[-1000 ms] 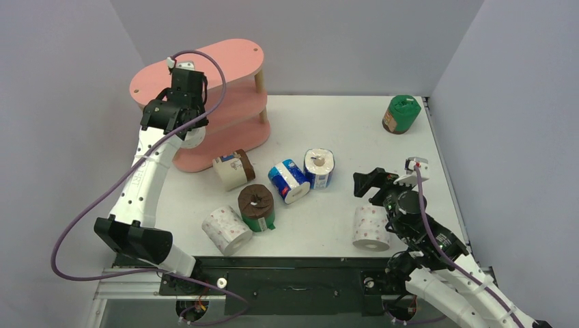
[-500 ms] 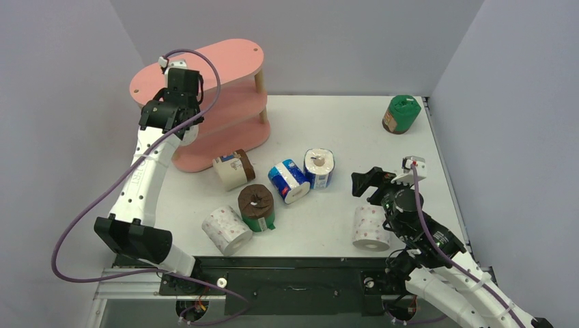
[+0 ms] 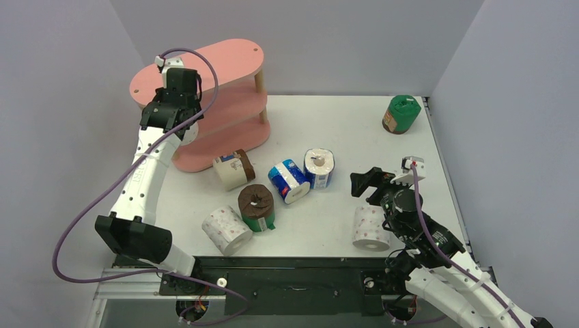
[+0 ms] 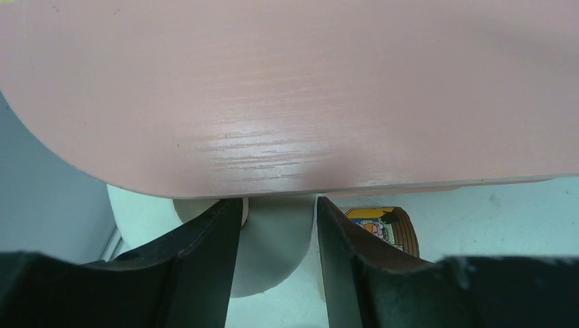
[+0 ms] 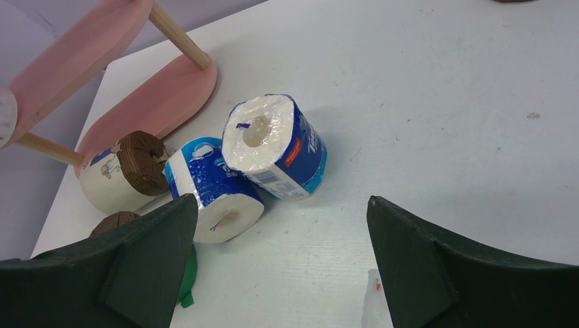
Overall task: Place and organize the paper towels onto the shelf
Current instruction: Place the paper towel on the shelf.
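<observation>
The pink shelf [image 3: 229,60] stands at the back left. My left gripper [image 3: 171,121] reaches in at its left end. In the left wrist view the left gripper [image 4: 280,205] has a whitish paper towel roll [image 4: 276,242] filling the gap between its fingers, under a pink board [image 4: 287,96]. On the table lie two pink-dotted rolls [image 3: 227,229] [image 3: 371,227], a brown-and-green roll [image 3: 257,206], two blue rolls [image 3: 288,180] [image 3: 319,167] and a beige roll [image 3: 233,169]. My right gripper [image 3: 370,186] hovers open above the right-hand dotted roll, facing the blue rolls [image 5: 273,147].
A green-wrapped roll [image 3: 400,113] stands alone at the back right corner. Grey walls close in the table on the left, back and right. A wooden shelf post [image 5: 181,34] shows in the right wrist view.
The left wrist has shifted slightly to the left at the shelf. The right gripper has drifted a little to the left. The rolls on the table have not moved.
</observation>
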Controlling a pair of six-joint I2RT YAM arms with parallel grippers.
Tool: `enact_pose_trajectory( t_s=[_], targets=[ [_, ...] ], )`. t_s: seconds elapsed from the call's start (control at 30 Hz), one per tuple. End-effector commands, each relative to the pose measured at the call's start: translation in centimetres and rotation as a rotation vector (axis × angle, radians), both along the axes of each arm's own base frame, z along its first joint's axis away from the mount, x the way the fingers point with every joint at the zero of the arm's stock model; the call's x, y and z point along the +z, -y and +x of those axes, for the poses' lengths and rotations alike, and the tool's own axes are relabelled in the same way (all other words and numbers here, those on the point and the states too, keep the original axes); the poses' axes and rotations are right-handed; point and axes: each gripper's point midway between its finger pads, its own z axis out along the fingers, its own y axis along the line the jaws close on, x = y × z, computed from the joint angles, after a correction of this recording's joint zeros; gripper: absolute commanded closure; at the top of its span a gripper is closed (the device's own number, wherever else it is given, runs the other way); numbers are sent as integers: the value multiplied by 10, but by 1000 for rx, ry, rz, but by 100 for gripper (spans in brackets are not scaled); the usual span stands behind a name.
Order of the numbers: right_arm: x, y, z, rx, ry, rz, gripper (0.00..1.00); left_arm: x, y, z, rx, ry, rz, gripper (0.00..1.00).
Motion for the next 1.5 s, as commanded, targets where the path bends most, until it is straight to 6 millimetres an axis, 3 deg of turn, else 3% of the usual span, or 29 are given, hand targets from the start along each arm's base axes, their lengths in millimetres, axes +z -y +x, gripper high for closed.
enact_pose_trajectory(
  t_s=[0.0,0.3,0.5,0.83,0.9,0.97,1.13,1.27,1.3,1.33,1.47],
  targets=[
    [3,-3,5,-4,13,16,11,22,-3,13,22,106,-18,55],
    [3,-4,5,-1,13,16,11,23,1,13,3,110,-35,45],
    [4,-4,6,3,14,11,11,39,3,6,-16,142,-56,31],
    [3,-6,6,8,11,5,11,56,4,-6,-29,193,-80,17],
    [3,-5,6,7,11,5,11,63,5,-10,-33,212,-89,13],
    [3,-6,6,9,11,5,11,70,6,-15,-42,235,-102,2],
    [2,-4,6,4,12,2,11,87,5,-43,-69,323,-132,3],
    [1,-4,6,7,12,-3,11,58,8,-62,-100,334,-156,4],
    [1,-5,6,9,12,-5,11,61,7,-68,-103,362,-161,4],
    [2,-5,6,12,13,-4,11,45,7,-68,-102,336,-159,4],
    [1,-5,5,15,14,-2,11,16,8,-74,-100,299,-173,4]
  ],
)
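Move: On the shelf's middle board, the white patterned paper towel sits right at the left hand, its middle about 3 cm to the left, 1 cm ahead and 5 cm below, with the fingers at its near upper wall. The shelf's top board is centred some 9 cm ahead, 1 cm right and 6 cm above; the cream roll lies roughly 5 cm back, 8 cm right and 27 cm below. From the right hand, the patterned paper towel is about 18 cm ahead, 50 cm left and 3 cm higher. Opening steadily to full width, the left fingers let go of the patterned paper towel's wall, the hand at first barely shifting. Then it rises about 5 cm, comes off the roll and draws back some 9 cm from the shelf, sinking about 2 cm at the end, while the fingertips tip upward by roughly 15 degrees. ##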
